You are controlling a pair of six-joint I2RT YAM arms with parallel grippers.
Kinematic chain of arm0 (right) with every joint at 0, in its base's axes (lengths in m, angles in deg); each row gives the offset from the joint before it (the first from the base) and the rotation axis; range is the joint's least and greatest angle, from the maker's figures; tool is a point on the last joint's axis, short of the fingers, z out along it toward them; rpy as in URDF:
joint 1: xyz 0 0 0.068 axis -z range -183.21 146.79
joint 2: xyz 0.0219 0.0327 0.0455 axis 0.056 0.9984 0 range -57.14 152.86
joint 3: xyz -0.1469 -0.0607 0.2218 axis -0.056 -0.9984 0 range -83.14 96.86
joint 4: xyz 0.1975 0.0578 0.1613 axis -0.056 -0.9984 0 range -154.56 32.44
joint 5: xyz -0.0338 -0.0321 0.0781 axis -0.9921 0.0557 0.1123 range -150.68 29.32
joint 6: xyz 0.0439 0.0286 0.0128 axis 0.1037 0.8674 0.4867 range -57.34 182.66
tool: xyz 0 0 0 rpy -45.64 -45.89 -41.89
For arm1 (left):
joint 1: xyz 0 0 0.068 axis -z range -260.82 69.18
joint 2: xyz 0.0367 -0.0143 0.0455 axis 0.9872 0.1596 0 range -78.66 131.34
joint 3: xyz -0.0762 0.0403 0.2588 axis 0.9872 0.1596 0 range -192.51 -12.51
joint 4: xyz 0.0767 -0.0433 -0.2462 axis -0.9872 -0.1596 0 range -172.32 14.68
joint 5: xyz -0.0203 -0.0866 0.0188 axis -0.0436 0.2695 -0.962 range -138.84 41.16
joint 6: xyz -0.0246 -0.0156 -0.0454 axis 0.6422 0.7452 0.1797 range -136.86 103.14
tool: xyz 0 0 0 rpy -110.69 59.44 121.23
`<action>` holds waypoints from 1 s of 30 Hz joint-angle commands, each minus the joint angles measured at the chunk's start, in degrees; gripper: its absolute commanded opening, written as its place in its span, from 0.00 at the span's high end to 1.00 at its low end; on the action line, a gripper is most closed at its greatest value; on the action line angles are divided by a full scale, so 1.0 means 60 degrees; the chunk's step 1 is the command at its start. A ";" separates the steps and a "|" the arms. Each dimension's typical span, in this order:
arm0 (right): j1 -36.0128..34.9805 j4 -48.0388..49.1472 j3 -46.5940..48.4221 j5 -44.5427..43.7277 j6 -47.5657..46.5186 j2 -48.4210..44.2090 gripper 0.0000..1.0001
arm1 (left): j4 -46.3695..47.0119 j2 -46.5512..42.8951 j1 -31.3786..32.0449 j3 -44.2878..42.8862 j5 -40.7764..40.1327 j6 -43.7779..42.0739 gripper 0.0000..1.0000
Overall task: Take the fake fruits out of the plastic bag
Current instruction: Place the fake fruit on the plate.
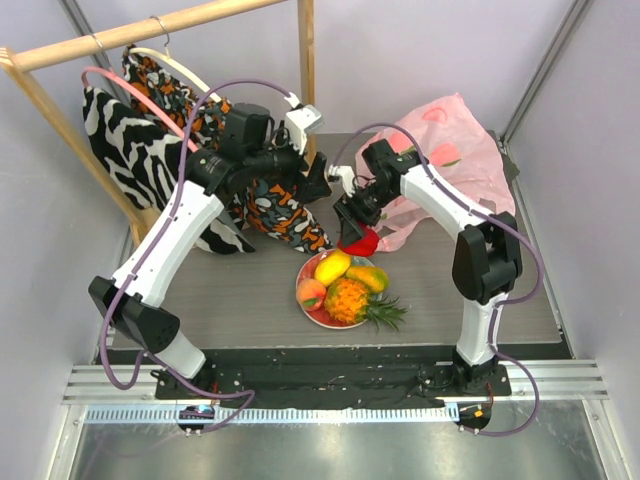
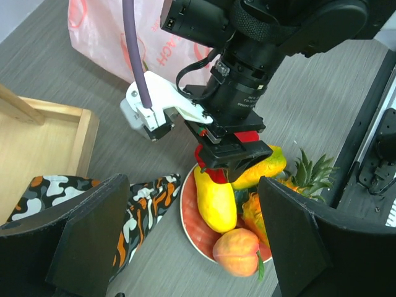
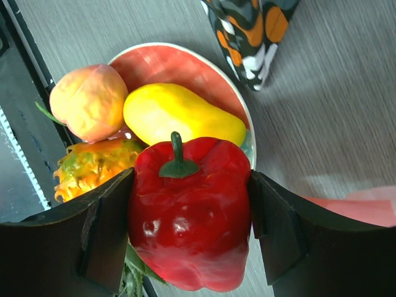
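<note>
My right gripper (image 3: 189, 218) is shut on a red pepper (image 3: 185, 210), one finger on each side, stem up. It hangs just over the far rim of the round plate (image 1: 303, 271). On that plate lie a yellow mango (image 3: 179, 114), a peach (image 3: 90, 102), an orange pineapple (image 1: 350, 298) and an orange-yellow piece (image 1: 370, 276). The pink plastic bag (image 1: 455, 150) lies crumpled at the back right, behind the right arm. My left gripper (image 2: 192, 247) is open and empty, raised over the table left of the plate, looking down at the mango (image 2: 216, 201) and peach (image 2: 237, 252).
Patterned cloths (image 1: 150, 140) hang from a wooden rack at the back left, and one cloth's tip (image 2: 148, 198) reaches the table beside the plate. A wooden frame (image 2: 55, 124) lies at the left. A black rail (image 1: 330, 360) runs along the near edge.
</note>
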 commanded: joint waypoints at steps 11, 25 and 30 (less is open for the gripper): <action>-0.0892 0.0452 -0.0469 0.0525 0.0401 -0.0337 0.42 | 0.0044 -0.0054 -0.0012 -0.0013 0.0216 -0.0189 0.10; -0.1361 0.0951 -0.1055 0.0305 0.0974 -0.0365 0.39 | 0.0015 0.0049 -0.0012 0.0001 0.0217 -0.0350 0.10; -0.1434 0.0980 -0.1143 0.0189 0.1017 -0.0409 0.39 | -0.0014 0.0034 -0.0012 0.0001 0.0231 -0.0365 0.10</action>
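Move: Back and to the left of the right hand, which holds the red pepper, the plate's middle lies about 10 cm back, 5 cm left and 12 cm below. On it the yellow mango is nearest, roughly 5 cm back and 7 cm left; the papaya lies some 8 cm back and 1 cm right, the peach 12 cm back and 12 cm left. From the left hand, the plate is around 10 cm back, 7 cm right and 29 cm below. Carrying the pepper in over the plate, the right hand goes about 5 cm back and nearly as far left while sinking some 2 cm, in two short pushes with a near-halt between them. Its fingers keep their grip throughout and the wrist barely turns; whether the pepper touches the fruit below can't be seen. ##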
